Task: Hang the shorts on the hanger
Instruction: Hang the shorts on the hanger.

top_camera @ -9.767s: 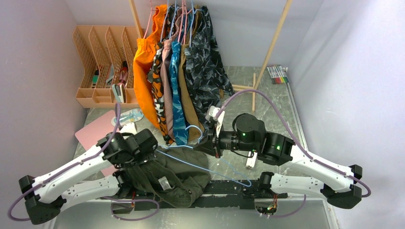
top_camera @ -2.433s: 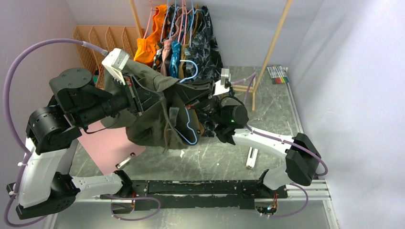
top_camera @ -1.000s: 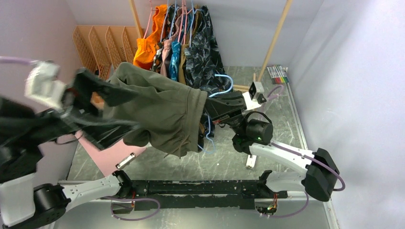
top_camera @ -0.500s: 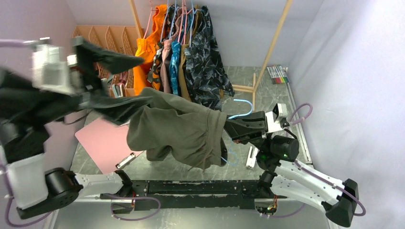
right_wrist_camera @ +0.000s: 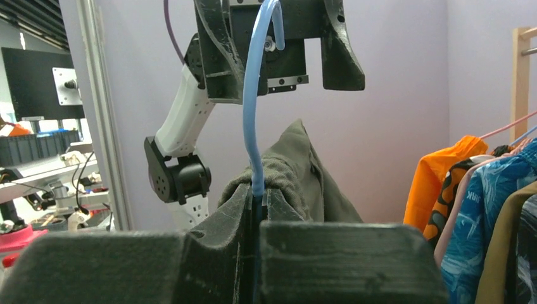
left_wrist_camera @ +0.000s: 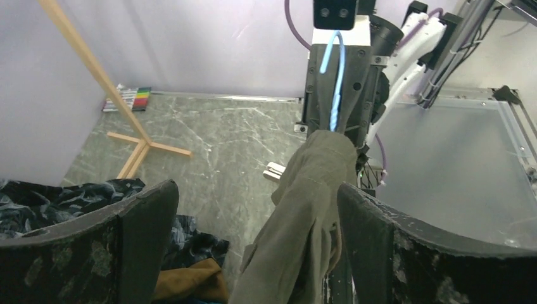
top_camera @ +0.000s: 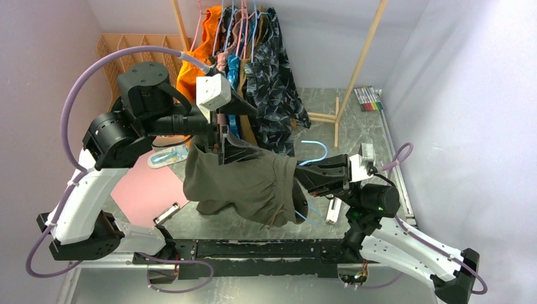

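Note:
The olive-green shorts (top_camera: 244, 183) hang draped over the light-blue hanger (top_camera: 315, 149), clear of the table. My right gripper (top_camera: 297, 178) is shut on the hanger's wire just below the hook. In the right wrist view the hanger (right_wrist_camera: 252, 95) rises from the gripper (right_wrist_camera: 256, 190), with the shorts (right_wrist_camera: 297, 164) bunched behind. My left gripper (top_camera: 253, 133) hovers at the shorts' top edge, open. In the left wrist view the shorts (left_wrist_camera: 310, 209) pass between its wide-apart fingers (left_wrist_camera: 405, 247) without being pinched. Most of the hanger's frame is hidden by fabric.
A wooden rack (top_camera: 362, 57) at the back holds several garments (top_camera: 269, 69) on hangers. An orange file organizer (top_camera: 117, 47) stands back left, a pink mat (top_camera: 142, 190) lies below it, and markers (top_camera: 367, 98) lie back right. A small white object (top_camera: 332, 212) lies by the right arm.
My left arm has risen from low by the shorts, its gripper staying open. The right gripper has carried the hanger and shorts higher.

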Robot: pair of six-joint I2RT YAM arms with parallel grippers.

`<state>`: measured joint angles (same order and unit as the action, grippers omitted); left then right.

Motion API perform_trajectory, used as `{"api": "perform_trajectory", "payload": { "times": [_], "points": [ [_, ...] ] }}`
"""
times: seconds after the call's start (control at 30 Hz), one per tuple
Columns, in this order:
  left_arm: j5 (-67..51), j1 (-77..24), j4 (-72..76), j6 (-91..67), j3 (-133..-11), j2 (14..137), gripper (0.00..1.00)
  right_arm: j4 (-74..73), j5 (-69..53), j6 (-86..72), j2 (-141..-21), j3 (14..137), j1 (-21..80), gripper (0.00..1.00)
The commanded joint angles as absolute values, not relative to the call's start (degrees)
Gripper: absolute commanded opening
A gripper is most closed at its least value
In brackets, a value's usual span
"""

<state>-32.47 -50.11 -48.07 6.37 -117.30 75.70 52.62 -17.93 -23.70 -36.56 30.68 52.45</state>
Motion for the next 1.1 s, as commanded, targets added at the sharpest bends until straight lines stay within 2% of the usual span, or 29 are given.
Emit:
{"api": "perform_trajectory", "payload": {
  "times": [0.0,0.17,0.33,0.7,0.83,1.0,1.07],
  "points": [
    [-37.47,-50.66,-49.59,8.92,-116.42,74.00,0.99,51.25,-18.85,-21.80,-34.27,31.68,52.14,0.00],
    [-35.81,-54.44,-53.74,11.45,-112.70,74.48,0.99,49.24,-20.29,-21.96,-33.78,31.82,52.12,0.00],
    [-25.01,-65.52,-59.26,13.38,-111.94,77.92,0.97,49.51,-22.30,-23.01,-34.85,32.20,52.12,0.00],
    [-18.96,-66.46,-60.26,13.40,-113.20,76.39,0.96,49.07,-24.57,-23.77,-35.33,32.72,52.16,0.00],
    [-19.54,-66.45,-61.95,11.82,-110.80,76.38,0.87,48.65,-25.20,-23.69,-35.33,33.17,52.12,0.00],
    [-21.19,-66.45,-63.00,10.90,-108.85,76.79,0.68,49.03,-26.06,-24.07,-35.92,33.56,52.11,0.00],
    [-21.74,-66.46,-63.02,10.90,-108.64,76.94,0.64,49.36,-26.75,-24.51,-36.33,33.92,52.18,0.00]
  ]
}}
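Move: The upper fold of the shorts, draped over the blue hanger, lies below the open left hand: some 14 cm down, 6 cm back and 3 cm to its right. Their waistband end sits about 10 cm to the left hand's right, 7 cm back and 14 cm lower; the hanger hook about 14 cm right, 3 cm back and 6 cm lower. From the right hand, which holds the hanger, that fold is about 9 cm to its left, roughly level in depth and height. Down and back onto the shorts goes the left hand, about 11 cm lower and 5 cm back, tipping its fingers some 20 degrees downward until they straddle the upper fold behind the waistband; only late do they begin closing, by about a third. The right hand keeps its pinch on the hanger and eases down about 3 cm and slightly left, towards the left hand. ##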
